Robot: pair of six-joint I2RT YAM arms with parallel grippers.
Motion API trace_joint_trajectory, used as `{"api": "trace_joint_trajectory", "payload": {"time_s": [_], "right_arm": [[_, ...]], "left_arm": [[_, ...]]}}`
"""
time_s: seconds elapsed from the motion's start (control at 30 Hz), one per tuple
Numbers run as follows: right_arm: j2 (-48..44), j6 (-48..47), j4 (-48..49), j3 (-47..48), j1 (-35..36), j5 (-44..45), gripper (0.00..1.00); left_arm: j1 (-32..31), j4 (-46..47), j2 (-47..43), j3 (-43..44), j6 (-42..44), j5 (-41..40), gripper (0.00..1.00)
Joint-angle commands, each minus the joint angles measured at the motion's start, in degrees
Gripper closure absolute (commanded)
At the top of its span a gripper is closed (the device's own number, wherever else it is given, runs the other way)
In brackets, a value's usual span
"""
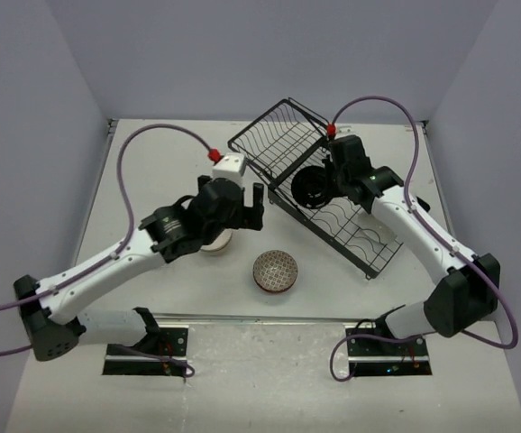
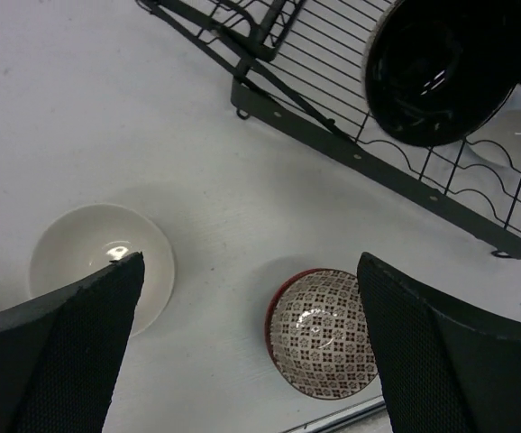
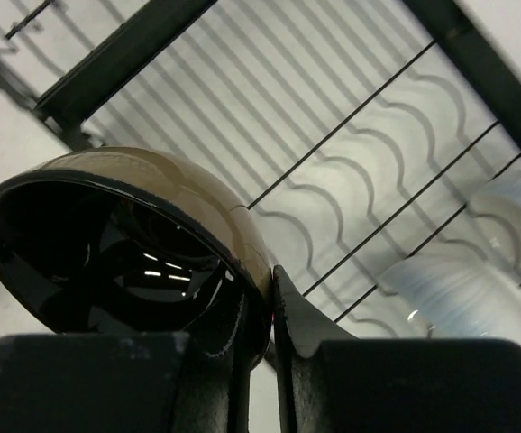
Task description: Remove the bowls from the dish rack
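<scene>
The black wire dish rack lies slanted at the centre right of the table, with its basket section at the far end. My right gripper is shut on the rim of a tan bowl with a black inside, held tilted over the rack's tray. In the right wrist view the fingers pinch the wall of this bowl in front of the rack wires. My left gripper hangs open above the table, left of the rack. Below it sit a plain white bowl and a brown patterned bowl, both upright on the table.
The patterned bowl stands near the table's front edge, and the white bowl lies partly under my left arm. A metal strip runs along the front edge. Grey walls close in the table on three sides.
</scene>
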Motion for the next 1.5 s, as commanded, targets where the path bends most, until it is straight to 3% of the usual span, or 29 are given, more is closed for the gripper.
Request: {"api": "trace_joint_trajectory", "payload": {"time_s": [0.0,0.13,0.33,0.5,0.63,0.8,0.83,0.9,1.17,1.23,1.27,1.37,1.47], "right_arm": [[-1.3,9.1,-6.9,5.0,0.2,-13.3,1.0],[-3.3,11.3,-6.7,3.3,0.2,-20.8,1.0],[-6.3,13.4,-7.8,1.3,0.3,-22.5,1.0],[-9.0,14.1,-8.6,-0.5,0.3,-19.1,1.0],[-10.3,14.4,-8.7,-1.9,0.6,-18.5,1.0],[-12.2,15.1,-6.7,-5.4,1.3,-19.0,1.0],[-12.5,15.2,-6.4,-5.8,1.3,-19.1,1.0],[-13.0,15.4,-5.5,-6.9,1.4,-19.9,1.0],[-14.5,15.9,-1.9,-8.6,1.3,-23.0,1.0],[-14.6,15.9,-1.6,-8.6,1.3,-23.2,0.93],[-14.5,15.9,-1.6,-8.5,1.3,-23.3,0.74],[-14.2,15.6,-1.6,-8.1,1.3,-23.3,0.64],[-13.8,15.7,-1.6,-8.1,1.4,-22.8,0.41]], "left_arm": [[-1.9,0.9,9.5,9.6,3.0,2.9,0.0],[-3.8,-3.1,18.2,17.1,4.4,1.7,0.0],[-5.0,-5.4,26.6,22.7,3.6,1.3,0.07],[-5.2,-6.3,31.1,24.7,2.9,-0.1,0.33],[-5.3,-7.1,32.8,27.2,2.0,-1.2,0.67],[-5.3,-6.7,34.1,29.1,1.6,-1.9,0.79],[-5.3,-6.6,34.2,29.3,1.5,-2.0,0.9],[-5.3,-6.4,34.4,29.4,1.4,-2.6,1.0],[-5.1,-3.6,33.4,26.4,1.1,-3.7,1.0],[-5.0,-3.4,32.2,25.3,0.7,-4.0,1.0],[-4.9,-2.8,31.6,24.7,0.7,-4.1,1.0],[-4.7,-0.6,28.7,21.8,0.6,-3.9,1.0],[-3.4,0.6,26.3,18.8,-0.2,-2.6,1.0]]}}
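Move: The left hand, wide open and empty, has the black-lined bowl about 12 cm ahead and 19 cm to its right, some 6 cm lower; the brown patterned bowl is on the table about 6 cm back and 8 cm right of this hand, and the white bowl 7 cm left and 1 cm ahead, both about 22 cm below. The right hand already pinches the black-lined bowl, whose middle is some 5 cm to its left; from this hand the brown patterned bowl lies about 15 cm left, 19 cm back and 17 cm down. The right hand keeps its pinch on the black-lined bowl and draws it back about 9 cm and some 4 cm left, off the rack towards the left hand, rolling about 20 degrees left side up, while the left hand sweeps some 12 cm right, sinks and reaches a little forward, and closes from wide open on the bowl's left rim. After a short hold by both, the right fingers open about halfway to let go and ease slightly left and up, as the left hand, grip kept, starts lowering the bowl and bringing it back leftward, about 2 cm each way. ##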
